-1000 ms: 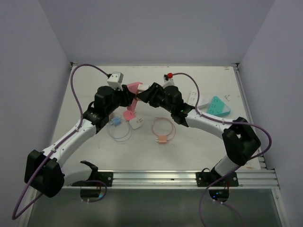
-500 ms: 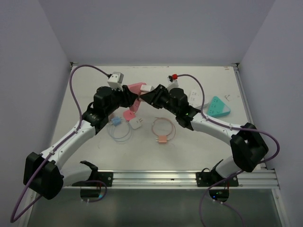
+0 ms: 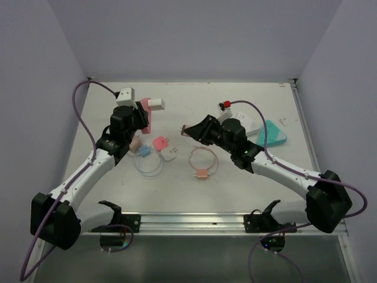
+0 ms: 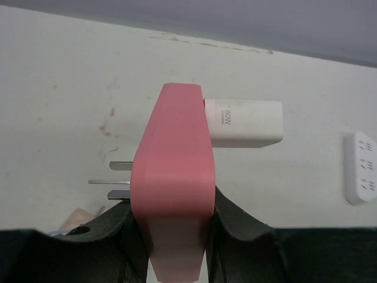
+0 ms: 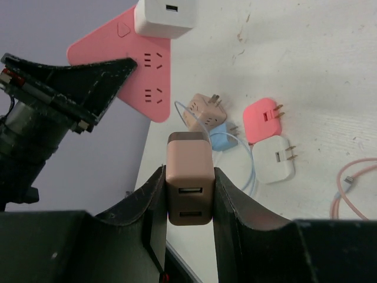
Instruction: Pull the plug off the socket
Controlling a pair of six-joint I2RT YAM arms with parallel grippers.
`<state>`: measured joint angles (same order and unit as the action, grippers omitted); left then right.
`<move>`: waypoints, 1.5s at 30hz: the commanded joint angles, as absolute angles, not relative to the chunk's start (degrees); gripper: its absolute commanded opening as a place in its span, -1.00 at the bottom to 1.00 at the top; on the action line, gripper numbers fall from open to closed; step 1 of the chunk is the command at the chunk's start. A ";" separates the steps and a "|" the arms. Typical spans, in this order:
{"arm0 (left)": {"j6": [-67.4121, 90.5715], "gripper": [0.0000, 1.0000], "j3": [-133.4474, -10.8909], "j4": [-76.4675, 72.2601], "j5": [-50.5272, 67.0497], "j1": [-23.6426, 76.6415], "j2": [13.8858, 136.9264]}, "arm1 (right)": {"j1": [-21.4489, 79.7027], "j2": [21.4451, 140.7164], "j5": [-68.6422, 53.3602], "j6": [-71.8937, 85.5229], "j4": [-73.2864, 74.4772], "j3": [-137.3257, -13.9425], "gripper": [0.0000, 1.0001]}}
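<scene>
My left gripper (image 4: 172, 203) is shut on a pink socket (image 4: 174, 177), held upright above the table's back left (image 3: 145, 115). A white charger (image 4: 244, 122) is still plugged into the socket's upper face (image 3: 156, 104), and metal prongs stick out of its other side. My right gripper (image 5: 188, 183) is shut on a tan two-port USB plug (image 5: 188, 177). That plug (image 3: 184, 128) is free of the socket, with a clear gap of air between them. In the right wrist view the pink socket (image 5: 135, 65) shows its empty holes.
Small adapters lie on the table under the arms: tan (image 5: 203, 109), blue (image 5: 222, 138), pink (image 3: 160, 142) and white (image 3: 170, 154). A coiled orange cable (image 3: 203, 162) lies mid-table. A white power strip (image 3: 242, 121) and a teal triangular socket (image 3: 271, 132) sit at the right.
The two grippers met at the socket; now they have drawn apart. The right one closed on the tan plug and carried it right; the left swung the socket left.
</scene>
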<state>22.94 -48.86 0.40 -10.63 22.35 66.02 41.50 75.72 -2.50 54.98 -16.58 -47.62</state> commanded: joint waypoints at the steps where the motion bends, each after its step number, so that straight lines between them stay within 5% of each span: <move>1: 20.92 -1.00 -51.50 -2.64 -23.12 21.18 64.42 | 41.22 72.51 -3.08 51.86 -13.72 -46.15 -1.00; 16: 19.60 -1.00 -50.28 -8.00 -5.02 21.18 63.98 | 42.19 89.90 -15.12 48.69 -13.53 -41.66 -0.87; 19: 19.34 -1.00 -50.27 -8.70 -2.73 21.18 63.98 | 42.19 90.70 -14.59 48.25 -13.10 -41.66 -0.67; 23: 18.90 -1.00 -50.36 -9.05 -0.71 21.18 64.07 | 42.19 89.74 -12.49 46.50 -8.72 -42.80 -0.04; 29: 18.28 -1.00 -50.19 -9.67 3.07 21.18 64.07 | 42.28 84.30 -10.38 42.11 -3.27 -44.47 0.32; 45: 14.94 -1.00 -52.91 -8.79 19.94 21.18 67.76 | 42.36 74.79 2.81 7.14 4.75 -58.79 0.77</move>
<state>16.69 -48.99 -2.68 14.35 21.04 67.77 42.11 75.26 -1.80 17.89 3.16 -55.11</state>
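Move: Below the right hand, which still holds the brown plug, the clear spot to set it down lies about 18 cm down, 6 back and 1 right. The orange plug is 8 back and 5 right, and the flat white plug 1 ahead and 7 left, both on the table. The charger on the held pink socket stands 9 ahead and 10 left, level. From the left hand, the spot is 10 back, 14 right and 18 below. Lowering the brown plug about 18 cm and slightly back, fingertips tipping down, the right hand opens wide to let go beside the orange plug, then rises some 15 cm and forward, rolling its left side down, towards the charger. The left keeps its grip on the pink socket, swinging it briefly left, then some 9 cm right while turning clockwise. ##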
